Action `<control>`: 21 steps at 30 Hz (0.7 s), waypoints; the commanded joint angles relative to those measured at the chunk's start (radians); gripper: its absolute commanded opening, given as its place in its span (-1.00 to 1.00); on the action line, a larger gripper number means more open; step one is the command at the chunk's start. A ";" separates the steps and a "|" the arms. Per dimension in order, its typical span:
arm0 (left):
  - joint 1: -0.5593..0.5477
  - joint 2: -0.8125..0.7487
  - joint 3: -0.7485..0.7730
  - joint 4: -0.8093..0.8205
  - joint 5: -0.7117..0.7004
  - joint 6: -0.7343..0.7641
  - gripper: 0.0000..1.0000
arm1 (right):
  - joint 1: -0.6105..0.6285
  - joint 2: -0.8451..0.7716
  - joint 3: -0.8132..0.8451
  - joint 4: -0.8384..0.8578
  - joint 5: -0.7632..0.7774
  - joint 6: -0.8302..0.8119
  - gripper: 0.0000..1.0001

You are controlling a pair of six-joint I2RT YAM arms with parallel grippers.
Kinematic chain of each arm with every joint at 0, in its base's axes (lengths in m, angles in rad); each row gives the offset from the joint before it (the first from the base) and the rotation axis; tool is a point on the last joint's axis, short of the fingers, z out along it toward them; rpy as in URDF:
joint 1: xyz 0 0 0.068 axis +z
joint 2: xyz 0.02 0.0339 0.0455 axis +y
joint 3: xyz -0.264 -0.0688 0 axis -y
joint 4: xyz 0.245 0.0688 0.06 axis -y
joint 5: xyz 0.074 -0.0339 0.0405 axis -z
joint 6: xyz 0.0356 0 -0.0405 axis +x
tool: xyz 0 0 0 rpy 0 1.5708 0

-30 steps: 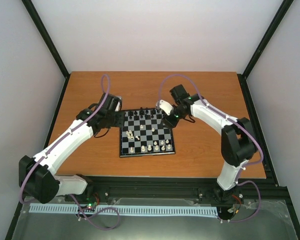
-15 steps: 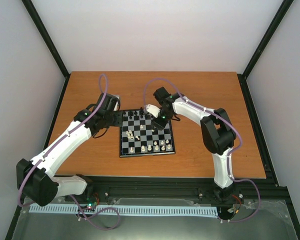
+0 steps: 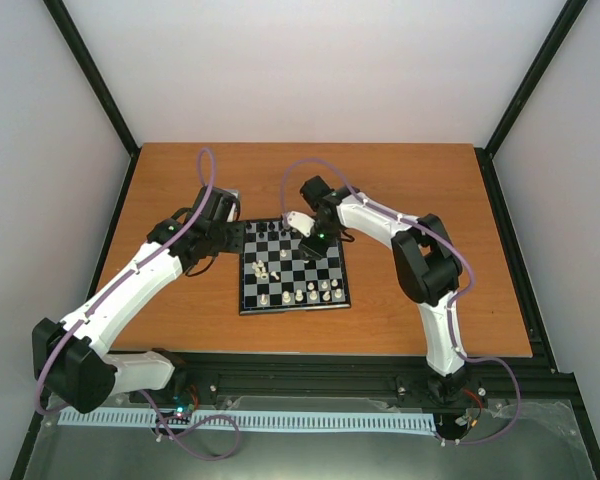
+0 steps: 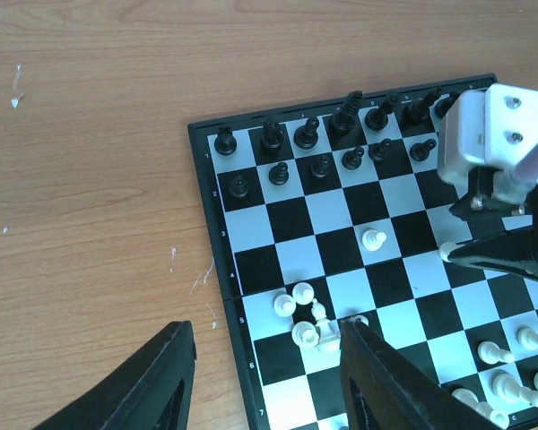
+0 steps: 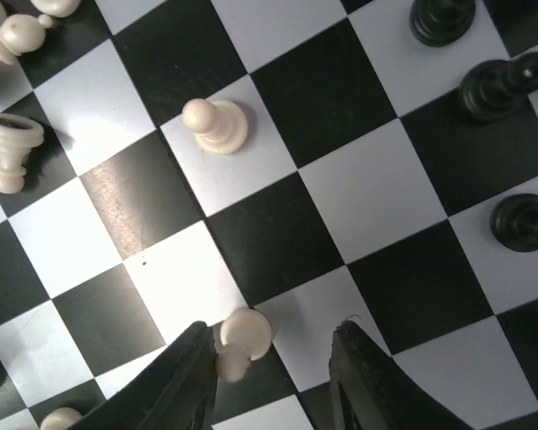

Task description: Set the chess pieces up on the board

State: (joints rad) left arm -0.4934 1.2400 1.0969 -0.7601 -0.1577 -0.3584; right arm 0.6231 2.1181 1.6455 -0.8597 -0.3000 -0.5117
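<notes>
The board (image 3: 293, 307) lies mid-table. Black chess pieces (image 4: 307, 133) fill its far rows. Cream-white ones stand along the near row (image 3: 310, 295), with a tumbled cluster (image 4: 307, 320) near the left edge and a lone pawn (image 4: 373, 239) mid-board. My left gripper (image 3: 242, 238) hovers open and empty over the board's left edge (image 4: 267, 330). My right gripper (image 3: 317, 243) is low over the board's far middle, jaws open (image 5: 273, 345), with a white pawn (image 5: 242, 339) between them, right beside the left finger (image 5: 184, 385).
In the right wrist view another white pawn (image 5: 215, 124) stands two squares ahead, black pieces (image 5: 502, 82) are at the upper right, and white pieces (image 5: 9, 148) lie at the upper left. Bare wooden table (image 3: 180, 190) surrounds the board.
My right arm has swung left, carrying its gripper from the board's far right corner in over the far middle squares. The left arm has hardly moved.
</notes>
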 commanded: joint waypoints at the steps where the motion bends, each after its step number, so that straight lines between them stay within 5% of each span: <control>1: 0.004 -0.007 0.014 -0.002 -0.013 0.021 -0.05 | 0.021 0.022 0.026 -0.020 -0.011 0.000 -0.39; 5: 0.004 -0.004 0.014 -0.003 -0.010 0.022 -0.05 | 0.024 0.016 0.020 -0.021 -0.016 0.004 -0.63; 21: 0.004 0.003 0.013 -0.003 -0.009 0.026 -0.04 | 0.073 -0.140 -0.114 -0.001 -0.087 -0.013 -0.78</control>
State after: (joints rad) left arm -0.4934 1.2404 1.0969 -0.7601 -0.1577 -0.3515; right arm 0.6720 2.0510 1.5620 -0.8680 -0.3534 -0.5125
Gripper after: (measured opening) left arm 0.477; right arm 0.116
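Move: The white pawn to be gripped stands just under the right fingertips, about 1 cm back of the hand point and 1 cm below. A second white pawn stands 5 cm to the left and 1 cm ahead, a lying white piece about 8 cm left and 4 cm back, and the nearest front-row pawn about 7 cm back and 1 cm right. From the left hand the white pawn lies some 16 cm right, 3 cm ahead and 15 cm lower. The white pawn is pinched between the right fingers, which go on closing from nearly half open to almost shut as the hand eases back about 1 cm. The right hand then draws the pawn back another 3 cm, towards the front-row pawns, staying low and starting to rise only at the very end, with barely any wrist turn. ##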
